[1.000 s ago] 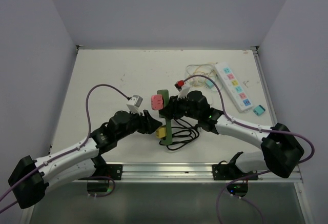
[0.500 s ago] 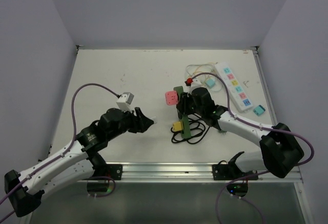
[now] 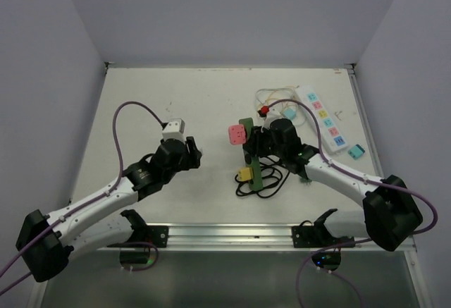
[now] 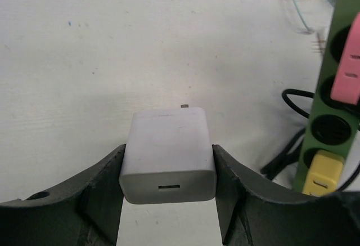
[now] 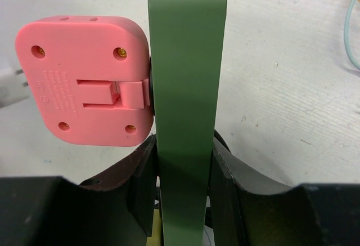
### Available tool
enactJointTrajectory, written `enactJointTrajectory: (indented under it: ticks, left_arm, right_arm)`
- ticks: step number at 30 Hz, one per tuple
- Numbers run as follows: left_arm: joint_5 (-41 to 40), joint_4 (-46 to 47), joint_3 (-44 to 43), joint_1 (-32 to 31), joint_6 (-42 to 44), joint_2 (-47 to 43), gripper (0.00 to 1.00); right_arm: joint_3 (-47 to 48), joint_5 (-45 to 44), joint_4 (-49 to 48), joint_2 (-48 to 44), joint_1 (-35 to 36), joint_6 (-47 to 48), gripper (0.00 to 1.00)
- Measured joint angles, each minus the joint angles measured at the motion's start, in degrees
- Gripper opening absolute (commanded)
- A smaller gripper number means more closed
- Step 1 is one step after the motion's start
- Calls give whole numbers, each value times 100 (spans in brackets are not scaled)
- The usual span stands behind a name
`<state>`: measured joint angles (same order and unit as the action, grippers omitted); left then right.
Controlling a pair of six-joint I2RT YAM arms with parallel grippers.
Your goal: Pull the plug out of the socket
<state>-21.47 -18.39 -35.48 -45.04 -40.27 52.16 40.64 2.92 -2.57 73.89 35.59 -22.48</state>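
Observation:
A white plug [image 4: 167, 156] sits between the fingers of my left gripper [image 4: 167, 164], which is shut on it, prongs pointing away. It hangs free over the table, well left of the green socket strip [image 4: 337, 88]. My right gripper [image 5: 183, 164] is shut on the green socket strip [image 5: 185, 77], holding it on edge. A pink plug [image 5: 84, 88] and a yellow plug [image 4: 322, 173] sit in that strip. From above, the left gripper [image 3: 192, 154] stands apart from the strip [image 3: 251, 163], the pink plug [image 3: 237, 134] and the right gripper [image 3: 255, 147].
A black cord [image 3: 262, 180] lies coiled under the green strip. At the back right lie a white power strip [image 3: 323, 119] with coloured sockets, thin yellow cables [image 3: 271, 96] and a teal block [image 3: 356, 151].
My left gripper has drawn away to the left with the white plug, out of the green strip. The right gripper has carried the strip a little to the right.

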Motion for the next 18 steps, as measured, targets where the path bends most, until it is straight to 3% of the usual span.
enactJointTrajectory:
  ticks: [9,18]
  left_arm:
    - [-605,1674,-35,817,442,1952,0]
    - [-1137,2306,-1279,1340,669,4181,0]
  right_arm:
    - [-313,404,-452,-20,-42,4,0]
    - [-439,713,-739,0,-129,50,0]
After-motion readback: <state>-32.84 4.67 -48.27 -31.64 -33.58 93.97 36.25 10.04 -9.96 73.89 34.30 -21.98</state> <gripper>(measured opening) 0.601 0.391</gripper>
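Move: The white plug is already free in the left fingers, bound for bare table about 17 cm ahead of them, 4 cm left and 12 cm lower. The pink plug, on the green strip, is some 12 cm right of the left hand, 3 cm ahead and slightly higher; the yellow plug is 14 cm right, 3 cm back and 6 cm lower. From the right hand the bare spot is about 14 cm ahead, 20 cm left and 10 cm lower. The white plug, still pinched in the left fingers, is carried quickly forward about 15 cm and down some 8 cm, away from the green strip towards the open table, slightly left as well. The left wrist swings about 20 degrees counter-clockwise and rolls its left side up, fingers keeping their hold; the right hand keeps its grip on the strip. ##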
